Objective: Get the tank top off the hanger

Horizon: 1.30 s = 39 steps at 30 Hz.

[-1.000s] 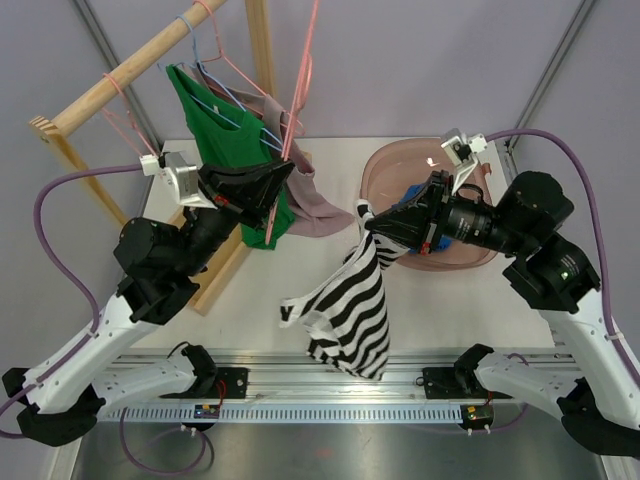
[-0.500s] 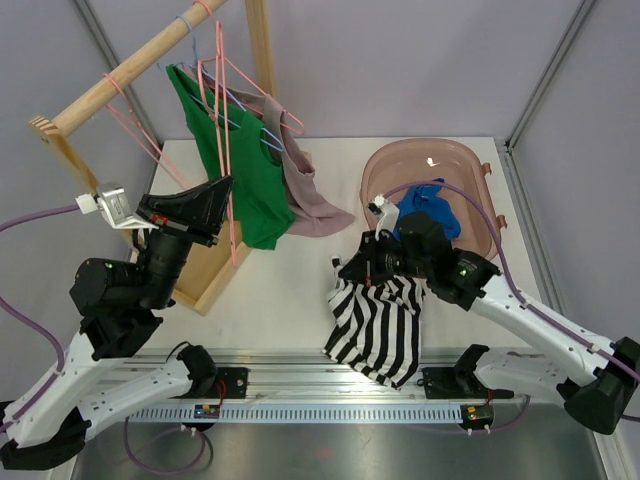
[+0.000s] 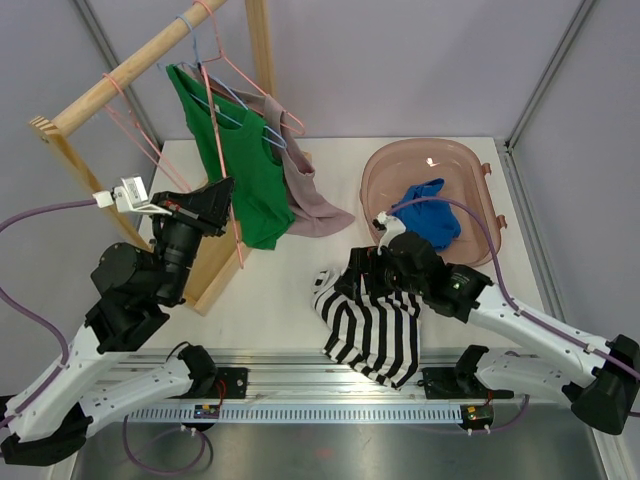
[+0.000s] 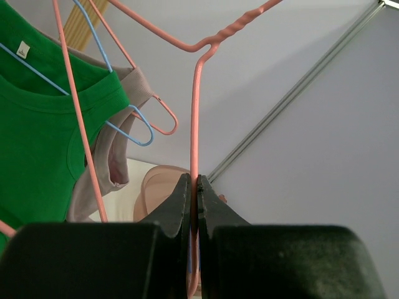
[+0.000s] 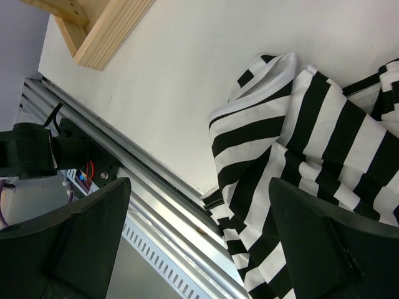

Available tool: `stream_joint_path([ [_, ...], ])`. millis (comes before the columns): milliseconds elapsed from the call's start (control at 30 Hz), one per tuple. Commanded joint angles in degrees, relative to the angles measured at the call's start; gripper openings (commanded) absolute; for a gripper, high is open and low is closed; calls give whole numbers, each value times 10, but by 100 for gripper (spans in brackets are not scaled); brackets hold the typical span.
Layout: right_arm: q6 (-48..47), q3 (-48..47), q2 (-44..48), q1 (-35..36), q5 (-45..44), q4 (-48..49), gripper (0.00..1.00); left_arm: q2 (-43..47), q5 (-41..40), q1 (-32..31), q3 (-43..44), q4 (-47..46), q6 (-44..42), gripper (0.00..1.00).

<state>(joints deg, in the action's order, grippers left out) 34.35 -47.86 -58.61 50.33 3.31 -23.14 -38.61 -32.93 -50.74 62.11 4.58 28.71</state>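
Observation:
The black-and-white striped tank top (image 3: 370, 325) lies crumpled on the table's front edge, partly hanging over the rail; it also shows in the right wrist view (image 5: 299, 156). My right gripper (image 3: 365, 275) is open just above it (image 5: 199, 187), holding nothing. My left gripper (image 3: 222, 195) is shut on the wire of a bare pink hanger (image 3: 225, 140), held upright near the rack. In the left wrist view the jaws (image 4: 193, 187) pinch the pink hanger (image 4: 195, 112).
A wooden rack (image 3: 130, 65) at the back left carries a green top (image 3: 240, 170) on a blue hanger and a mauve garment (image 3: 310, 205). A pink basin (image 3: 470, 160) at the back right holds a blue cloth (image 3: 428, 210). The aluminium rail (image 5: 156, 218) runs along the front.
My right gripper has come down with the striped tank top, laid it on the table and opened. My left gripper has drawn the pink hanger off to the left.

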Motion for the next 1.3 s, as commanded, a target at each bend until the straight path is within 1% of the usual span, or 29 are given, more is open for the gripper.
stream_joint_path([
  [0, -6, -17, 18, 6, -52, -6, 99, -8, -45, -3, 21, -29, 34, 0],
  [100, -9, -20, 17, 6, -61, -12, 100, -7, -65, -3, 14, -34, 50, 0],
  [167, -13, -19, 14, 6, -67, -14, 99, -7, -60, -4, 13, -43, 41, 0],
  [200, -16, -19, 12, 6, -68, -14, 100, -9, -49, -4, 15, -60, 31, 0],
  [233, -17, -19, 10, 6, -70, -14, 99, -15, -10, -3, 24, -74, 6, 0],
  [267, -19, -20, 5, 5, -70, -14, 99, -17, 7, -4, 28, -77, -1, 0],
  [333, -23, -22, -1, 6, -74, -14, 100, -17, 28, -4, 33, -74, 1, 0],
  [400, -24, -23, -7, 5, -74, -12, 100, -11, 24, -4, 33, -63, 6, 0],
  [467, -22, -24, -12, 6, -72, -9, 100, 5, -16, -4, 23, -51, 20, 0],
  [500, -22, -23, -12, 6, -68, -6, 99, 12, -48, -4, 19, -48, 27, 0],
  [567, -22, -24, -13, 5, -67, -4, 99, 31, -71, -4, 6, -48, 35, 0],
  [633, -22, -24, -13, 6, -68, -4, 100, 42, -97, -4, 2, -28, 45, 0],
  [767, -24, -24, -22, 6, -67, 1, 100, 46, -119, -4, 12, -16, 57, 0],
  [900, -21, -27, -34, 6, -58, 10, 99, 14, -193, -4, 53, 10, 63, 0],
  [967, -21, -26, -38, 6, -52, 14, 100, -23, -223, -3, 78, 23, 52, 0],
  [1000, -20, -22, -38, 6, -46, 23, 100, -36, -253, -3, 94, 39, 53, 0],
  [1067, -18, -17, -41, 5, -44, 32, 100, -74, -278, -2, 131, 43, 38, 0],
  [1100, -17, -15, -44, 6, -42, 34, 99, -87, -282, -1, 140, 31, 15, 0],
  [1133, -16, -13, -48, 5, -38, 34, 100, -119, -235, 46, 171, 41, 27, 0],
  [1167, -16, -13, -49, 6, -38, 34, 100, -131, -235, 46, 186, 41, 27, 0],
  [1200, -15, -11, -50, 5, -38, 34, 100, -142, -170, 74, 207, 96, 55, 0],
  [1233, -15, -10, -50, 6, -38, 34, 100, -156, -130, 106, 222, 120, 109, 0],
  [1267, -15, -9, -48, 6, -37, 34, 99, -166, -96, 168, 239, 139, 133, 0],
])
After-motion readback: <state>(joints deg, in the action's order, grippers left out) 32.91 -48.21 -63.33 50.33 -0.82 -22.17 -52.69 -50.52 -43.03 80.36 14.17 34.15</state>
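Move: Ahead of the left hand, which already grips the bare pink hanger, the wooden rod's free stretch lies about 15 cm out, 11 cm left and 11 cm up. The hanging empty hanger is some 5 cm ahead and 10 cm left, roughly level; the green top 10 cm ahead, 2 cm left and 8 cm lower. From the open right hand, the striped tank top centres 5 cm back, 4 cm right and 15 cm down; the blue top 17 cm ahead and 17 cm right, equally low. Carrying the stripped hanger towards the rod, the left hand wavers slightly, swings about 5 cm left, then pushes some 5 cm forward, rising 3 cm overall and turning roughly 20 degrees counter-clockwise, fingers still shut. Above the striped tank top, the wide-open right hand eases down about 2 cm and slightly forward without closing. ##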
